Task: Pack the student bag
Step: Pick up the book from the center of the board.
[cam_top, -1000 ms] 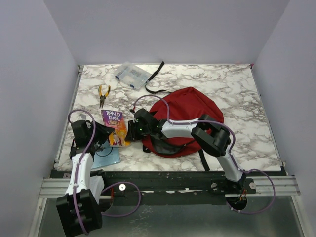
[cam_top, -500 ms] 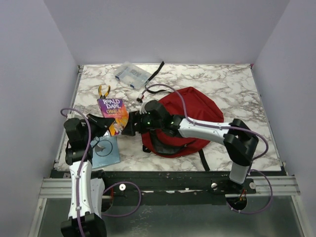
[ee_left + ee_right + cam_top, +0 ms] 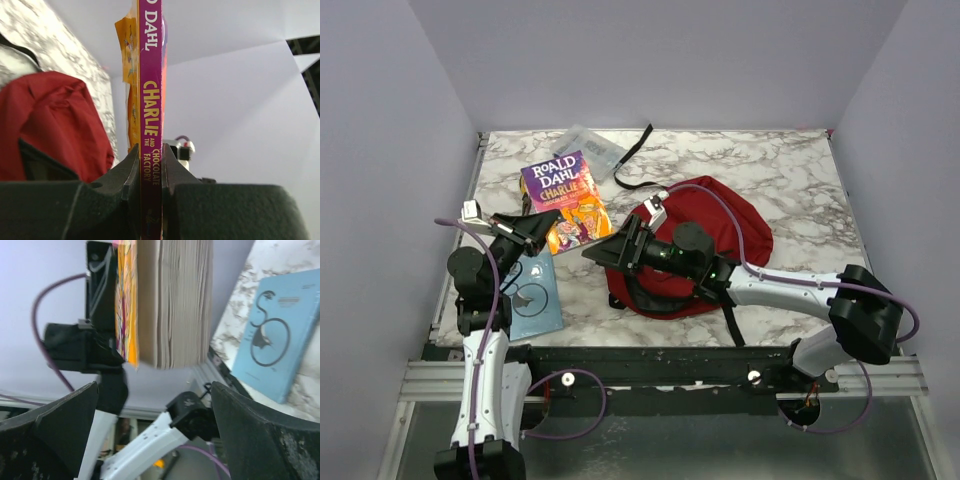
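The student bag (image 3: 720,215), dark red with black straps, lies right of centre on the marble table; it also shows at the left of the left wrist view (image 3: 55,120). My left gripper (image 3: 542,230) is shut on a purple and orange Roald Dahl book (image 3: 565,198) and holds it lifted off the table, left of the bag. The jaws pinch the book's spine (image 3: 151,125) from both sides. My right gripper (image 3: 605,243) stands open between book and bag, with nothing between its fingers. From it I see the book's page edge (image 3: 182,300) just beyond the jaws.
A light blue booklet (image 3: 532,295) lies flat near the table's front left edge, below the held book. A clear plastic box (image 3: 595,147) sits at the back, partly behind the book. A black strap (image 3: 638,160) lies next to it.
The right gripper opened, let go of the book and drew back toward the bag. The left gripper closed on the book and lifted it up and toward the back.
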Controlling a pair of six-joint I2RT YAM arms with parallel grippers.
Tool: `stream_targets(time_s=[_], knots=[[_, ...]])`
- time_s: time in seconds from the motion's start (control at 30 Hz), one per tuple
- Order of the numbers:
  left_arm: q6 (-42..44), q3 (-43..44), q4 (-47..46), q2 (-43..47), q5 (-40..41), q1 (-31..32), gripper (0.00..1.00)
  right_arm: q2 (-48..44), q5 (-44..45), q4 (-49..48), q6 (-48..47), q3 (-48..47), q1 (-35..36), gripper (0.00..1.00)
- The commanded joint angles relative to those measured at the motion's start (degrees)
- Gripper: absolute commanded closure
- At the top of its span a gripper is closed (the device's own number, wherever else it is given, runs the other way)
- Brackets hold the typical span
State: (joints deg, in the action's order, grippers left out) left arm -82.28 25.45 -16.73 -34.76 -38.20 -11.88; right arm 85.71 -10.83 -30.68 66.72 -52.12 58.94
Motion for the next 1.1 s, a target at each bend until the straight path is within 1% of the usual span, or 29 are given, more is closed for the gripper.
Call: stream_targets(time_s=[0.0, 0.1, 0.17, 0.2, 0.23, 0.27, 0.3, 0.43, 0.63, 0.77, 0.9, 1.0, 1.07], knots=[[-6.76, -2.08, -9.80, 1.69, 6.68, 5.78, 1.00, 1.08, 3.10, -18.75, 12.34, 3.21, 0.52, 0.01], [-6.11, -3.04, -10.16, 2.65, 10.94, 9.19, 1.00, 1.65, 7.11, -25.83, 18.44, 5.27, 0.57, 0.02], [-4.88, -3.64, -10.16, 3.61, 13.97, 10.83, 1.00, 1.26, 11.32, -30.36, 22.47, 7.69, 0.57, 0.08], [-4.67, -4.17, -10.16, 4.07, 15.51, 11.60, 1.00, 0.96, 13.64, -31.12, 23.88, 8.33, 0.57, 0.11], [-4.35, -4.70, -10.16, 4.73, 17.55, 11.70, 1.00, 0.46, 15.00, -30.29, 24.65, 8.50, 0.64, 0.14], [-4.20, -5.24, -10.16, 5.17, 19.17, 13.96, 1.00, -0.11, 16.32, -27.76, 25.94, 8.21, 1.02, 0.14], [-4.08, -5.64, -10.17, 5.57, 21.04, 14.62, 1.00, -0.44, 17.17, -26.14, 26.67, 7.75, 1.21, 0.14], [-2.35, -6.23, -10.08, 6.35, 26.26, 17.54, 1.00, -0.25, 19.54, -26.40, 28.90, 7.42, 1.62, 0.15], [-0.39, -6.56, -10.16, 6.81, 30.17, 19.58, 1.00, 1.47, 18.61, -27.54, 31.27, 6.04, 2.23, 0.15], [0.37, -6.31, -10.16, 7.30, 31.20, 19.72, 1.00, 2.26, 19.99, -29.67, 30.40, 6.10, 2.77, 0.14], [0.98, -7.09, -10.16, 7.98, 30.21, 20.05, 1.00, 2.43, 24.09, -31.29, 29.10, 6.49, 2.74, 0.21], [0.65, -8.52, -10.16, 8.61, 30.42, 20.45, 1.00, 3.41, 25.26, -31.81, 28.47, 5.51, 2.22, 0.24], [0.63, -9.08, -10.16, 8.79, 30.06, 20.49, 1.00, 4.04, 25.86, -32.25, 28.44, 5.05, 1.62, 0.29]])
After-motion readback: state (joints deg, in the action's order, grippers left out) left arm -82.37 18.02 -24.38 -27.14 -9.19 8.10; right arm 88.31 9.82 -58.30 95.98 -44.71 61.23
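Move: The left hand still grips the book by its spine, the book's middle about 4 cm ahead and 4 cm right; the empty right gripper is roughly 12 cm to its right and 3 cm nearer the base. From the right hand the book's middle is some 7 cm ahead, 8 cm left, about level. The blue notebook lies on the table 20 cm left, 3 cm back and 25 cm below; the red bag is about 21 cm right, 12 cm ahead and 20 cm below. Keeping its pinch on the spine, the left hand carries the book about 3 cm right, then eases back 1 cm left while turning slightly counter-clockwise. The open right hand rises about 6 cm and goes 3 cm forward to the book's free lower corner, tipping its fingers up some 30 degrees and narrowing them by about a quarter; whether they touch the pages can't be made out. ##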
